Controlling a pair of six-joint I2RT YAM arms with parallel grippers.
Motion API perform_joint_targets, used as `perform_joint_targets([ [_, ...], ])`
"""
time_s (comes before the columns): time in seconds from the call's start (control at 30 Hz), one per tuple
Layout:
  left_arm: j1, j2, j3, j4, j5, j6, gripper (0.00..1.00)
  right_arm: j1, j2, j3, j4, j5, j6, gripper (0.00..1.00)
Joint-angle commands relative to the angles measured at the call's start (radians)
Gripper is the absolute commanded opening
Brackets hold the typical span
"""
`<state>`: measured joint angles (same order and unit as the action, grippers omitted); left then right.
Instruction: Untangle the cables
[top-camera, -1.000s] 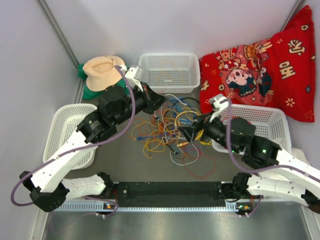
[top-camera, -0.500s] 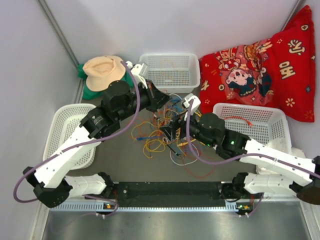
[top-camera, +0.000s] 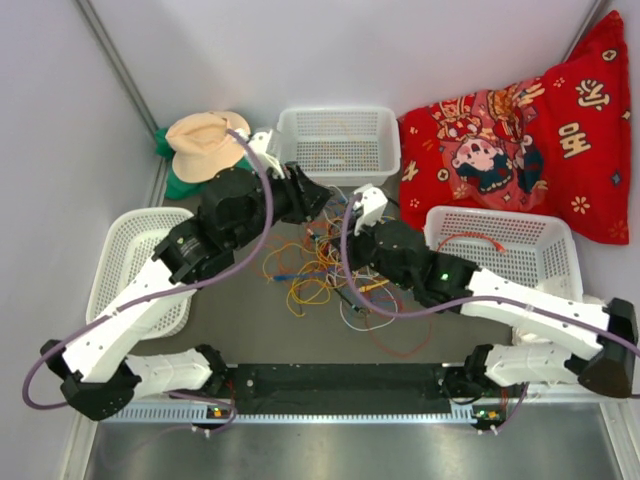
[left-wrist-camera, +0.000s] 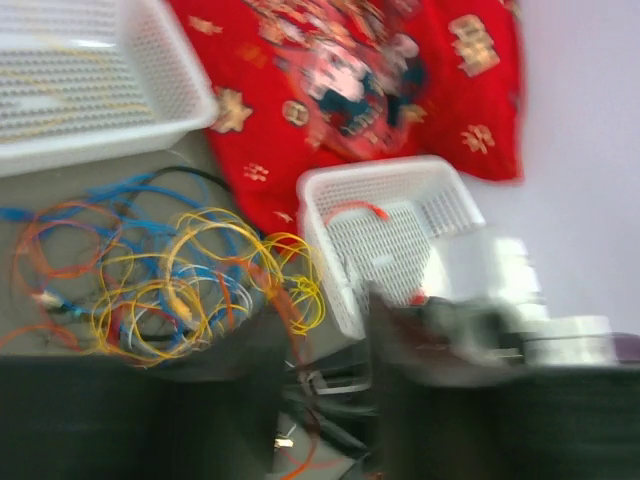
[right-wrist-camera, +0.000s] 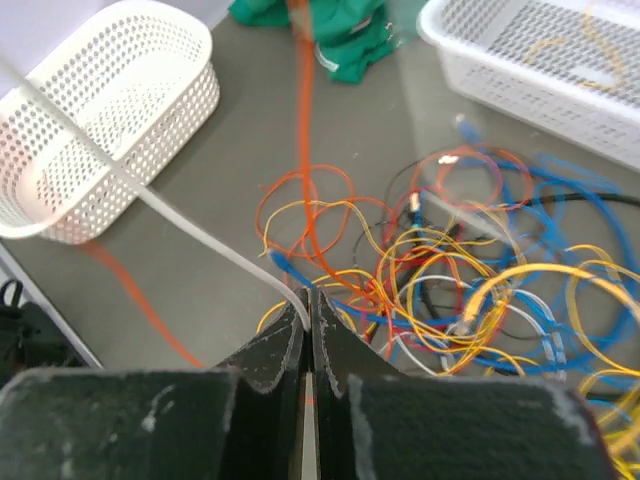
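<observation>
The cables (top-camera: 305, 293) lie in a tangle of yellow, orange, blue, red, white and black loops at the table's middle, also seen in the left wrist view (left-wrist-camera: 190, 290) and the right wrist view (right-wrist-camera: 480, 280). My right gripper (top-camera: 340, 258) (right-wrist-camera: 308, 295) is over the tangle's left side, shut on a white cable (right-wrist-camera: 150, 195) that runs taut up and to the left. An orange cable (right-wrist-camera: 303, 150) rises straight past its tips. My left gripper (top-camera: 325, 200) (left-wrist-camera: 325, 330) hangs at the tangle's far edge, blurred, jaws apart, an orange cable (left-wrist-camera: 290, 320) running through the gap.
White baskets stand at the back (top-camera: 338, 140), at the left (top-camera: 130, 265) and at the right (top-camera: 510, 240); the right one holds a red cable (top-camera: 478, 238). A red printed cushion (top-camera: 520, 130) fills the back right. A beige hat (top-camera: 205, 140) on green cloth sits back left.
My right arm moved further left over the tangle and its jaws shut on the white cable. My left gripper's jaws have parted.
</observation>
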<state>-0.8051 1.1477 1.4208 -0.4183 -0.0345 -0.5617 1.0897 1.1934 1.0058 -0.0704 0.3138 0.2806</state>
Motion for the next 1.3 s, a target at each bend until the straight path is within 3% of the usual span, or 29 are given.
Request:
perform_joint_targets([
  [0.0, 0.003, -0.108, -0.043, -0.098, -0.387, -0.033, 0.65, -0.007, -0.144, 0.230, -0.263, 0.083, -0.003, 0.00],
  [0.03, 0.001, -0.115, -0.051, -0.117, -0.483, -0.040, 0.96, -0.007, -0.155, 0.281, -0.320, 0.094, -0.014, 0.00],
  [0.07, 0.003, -0.126, -0.062, -0.144, -0.507, -0.041, 0.99, -0.007, -0.153, 0.330, -0.372, 0.102, -0.020, 0.00],
  [0.17, 0.003, -0.138, -0.108, -0.178, -0.573, -0.065, 0.99, -0.008, -0.127, 0.561, -0.566, 0.136, -0.029, 0.00],
  [0.33, 0.003, -0.206, -0.227, -0.145, -0.680, -0.084, 0.99, -0.007, -0.094, 0.727, -0.686, 0.137, -0.029, 0.00],
  [0.43, 0.001, -0.255, -0.307, -0.018, -0.572, -0.034, 0.99, -0.007, -0.078, 0.792, -0.700, 0.122, -0.023, 0.00],
  [0.5, 0.003, -0.293, -0.376, 0.079, -0.425, -0.001, 0.99, -0.007, -0.066, 0.835, -0.701, 0.098, -0.014, 0.00],
  [0.6, 0.001, -0.356, -0.479, 0.313, -0.296, -0.004, 0.99, -0.007, -0.029, 0.901, -0.727, 0.077, 0.000, 0.00],
  [0.67, 0.001, -0.406, -0.578, 0.552, -0.224, 0.015, 0.99, -0.007, -0.017, 0.930, -0.743, 0.071, 0.012, 0.00],
  [0.73, 0.000, -0.414, -0.634, 0.762, -0.081, 0.034, 0.99, -0.007, -0.012, 0.929, -0.747, 0.056, 0.031, 0.00],
  [0.87, -0.023, -0.352, -0.678, 0.927, 0.069, 0.077, 0.99, -0.007, 0.001, 0.948, -0.769, 0.035, 0.066, 0.00],
  [0.97, -0.077, -0.286, -0.662, 0.998, 0.113, 0.153, 0.99, -0.007, 0.026, 0.985, -0.808, 0.011, 0.097, 0.00],
  [1.1, -0.186, -0.191, -0.593, 0.975, 0.107, 0.308, 0.99, -0.005, 0.051, 1.018, -0.850, -0.008, 0.127, 0.00],
  [1.27, -0.241, -0.105, -0.559, 1.007, 0.093, 0.365, 0.99, -0.007, 0.057, 1.013, -0.867, -0.013, 0.138, 0.00],
])
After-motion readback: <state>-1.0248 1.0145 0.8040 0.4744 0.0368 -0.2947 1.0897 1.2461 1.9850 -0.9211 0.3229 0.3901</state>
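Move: The white cable is already pinched between the right fingertips; from the left hand that grip lies roughly 13 cm below, 2 cm back and 2 cm to the right. The cable tangle's middle is about 10 cm ahead, 5 cm right and 26 cm below the right hand, and some 8 cm ahead, 5 cm right and 39 cm below the left. The right basket lies about 40 cm right and 8 cm ahead of the right hand. Right lifts the pinched white cable about 22 cm; left opens wide, swings left and down, then back right. ##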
